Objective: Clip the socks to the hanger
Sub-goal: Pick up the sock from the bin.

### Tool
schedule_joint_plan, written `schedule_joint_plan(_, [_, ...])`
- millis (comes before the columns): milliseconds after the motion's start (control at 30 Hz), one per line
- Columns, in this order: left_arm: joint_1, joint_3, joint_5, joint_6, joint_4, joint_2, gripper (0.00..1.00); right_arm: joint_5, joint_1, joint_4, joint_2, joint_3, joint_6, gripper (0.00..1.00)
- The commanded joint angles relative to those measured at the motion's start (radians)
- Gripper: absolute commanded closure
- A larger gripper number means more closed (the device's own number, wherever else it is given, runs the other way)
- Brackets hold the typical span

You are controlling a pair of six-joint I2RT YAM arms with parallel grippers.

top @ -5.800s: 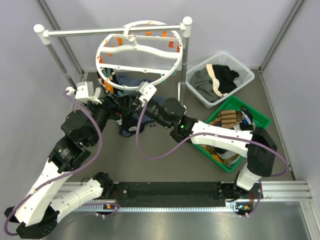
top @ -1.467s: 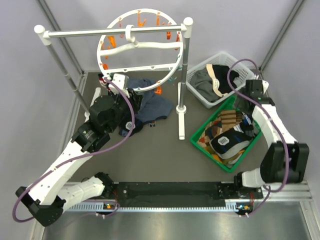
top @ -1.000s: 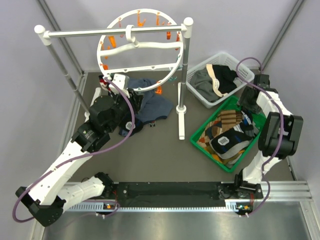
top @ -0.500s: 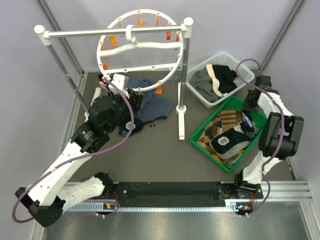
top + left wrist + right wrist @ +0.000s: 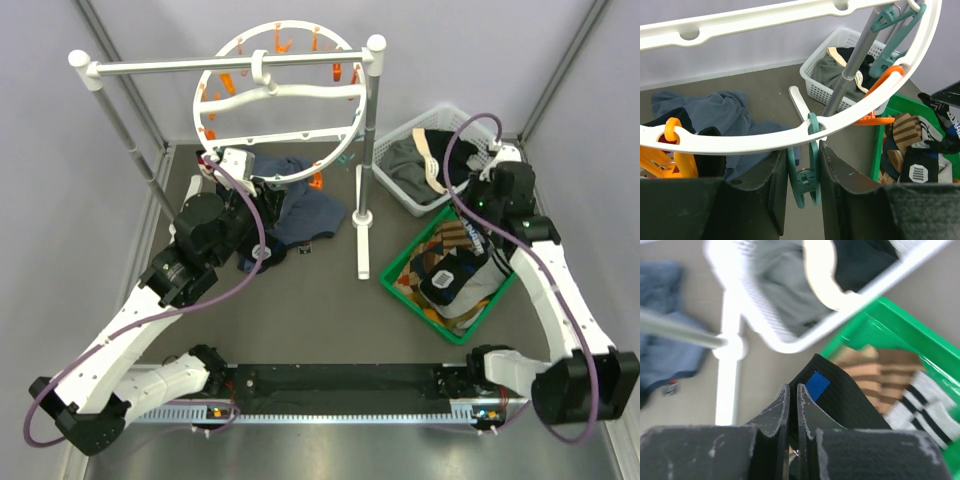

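The hanger point(image 5: 203, 95), a round white ring with orange and teal clips, hangs from the rack bar. In the left wrist view its rim point(image 5: 740, 140) crosses just above my left gripper point(image 5: 803, 172), which is shut on a teal clip point(image 5: 813, 150) hanging from the ring. In the top view my left gripper point(image 5: 268, 190) sits under the ring's near edge. My right gripper point(image 5: 793, 390) is shut on the edge of a black sock point(image 5: 845, 402) with a blue patch, held above the green bin. More socks point(image 5: 452, 278) lie in that bin.
The green bin point(image 5: 400, 268) stands at the right, with a white basket point(image 5: 490, 150) of larger clothes behind it. The white rack's bar point(image 5: 180, 65) and right post point(image 5: 368, 130) stand between the arms. A blue-grey garment point(image 5: 305, 215) lies on the floor under the hanger.
My right gripper has closed on the black sock in the green bin, and the arm has swung up and inward with it. The left gripper has closed on the teal clip.
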Motion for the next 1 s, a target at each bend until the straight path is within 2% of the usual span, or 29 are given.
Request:
schedule_joint_plan(0, [-0.004,0.013,0.013,-0.007,0.006,0.007,1.0,-0.022,0.115,0.148,-0.143,-0.025,-0.031,1.0])
schedule_joint_plan(200, [-0.004,0.015,0.001,-0.049,0.046,0.007,1.0,-0.059,0.293,0.379,-0.297,-0.099,-0.045,1.0])
schedule_joint_plan(367, [-0.004,0.029,-0.013,-0.084,0.049,0.017,1.0,-0.053,0.511,0.603,-0.343,-0.2,-0.08,1.0])
schedule_joint_plan(600, [-0.004,0.041,-0.059,-0.113,0.04,0.008,1.0,-0.063,0.72,0.761,-0.294,-0.211,-0.149,1.0])
schedule_joint_plan(967, [-0.004,0.013,-0.111,-0.181,0.064,-0.01,1.0,0.0,0.915,0.972,-0.081,-0.163,-0.095,1.0])
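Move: The right hand already holds a black sock with a blue patch above the green bin; the teal clip it is bound for lies about 40 cm to its left, 8 cm back and 14 cm higher. An empty orange clip hangs some 7 cm to the right of the teal one and 2 cm farther out. The bin's middle is about 4 cm back, 3 cm to the right and 17 cm below the right hand. The left hand has the teal clip right between its fingers. Keeping the sock pinched in shut fingers, the right hand sweeps about 27 cm left, also drawing back and rising some 14 cm each way, the climb nearly all in the first half, to bring the sock away from above the green bin towards the teal clip on the hanger ring. On the way its wrist swings round counter-clockwise by roughly 50 degrees and tips up, so the fingers go from pointing forward and down to pointing left and forward, slightly above level, while the left hand keeps its hold on the teal clip and rolls only a little. ##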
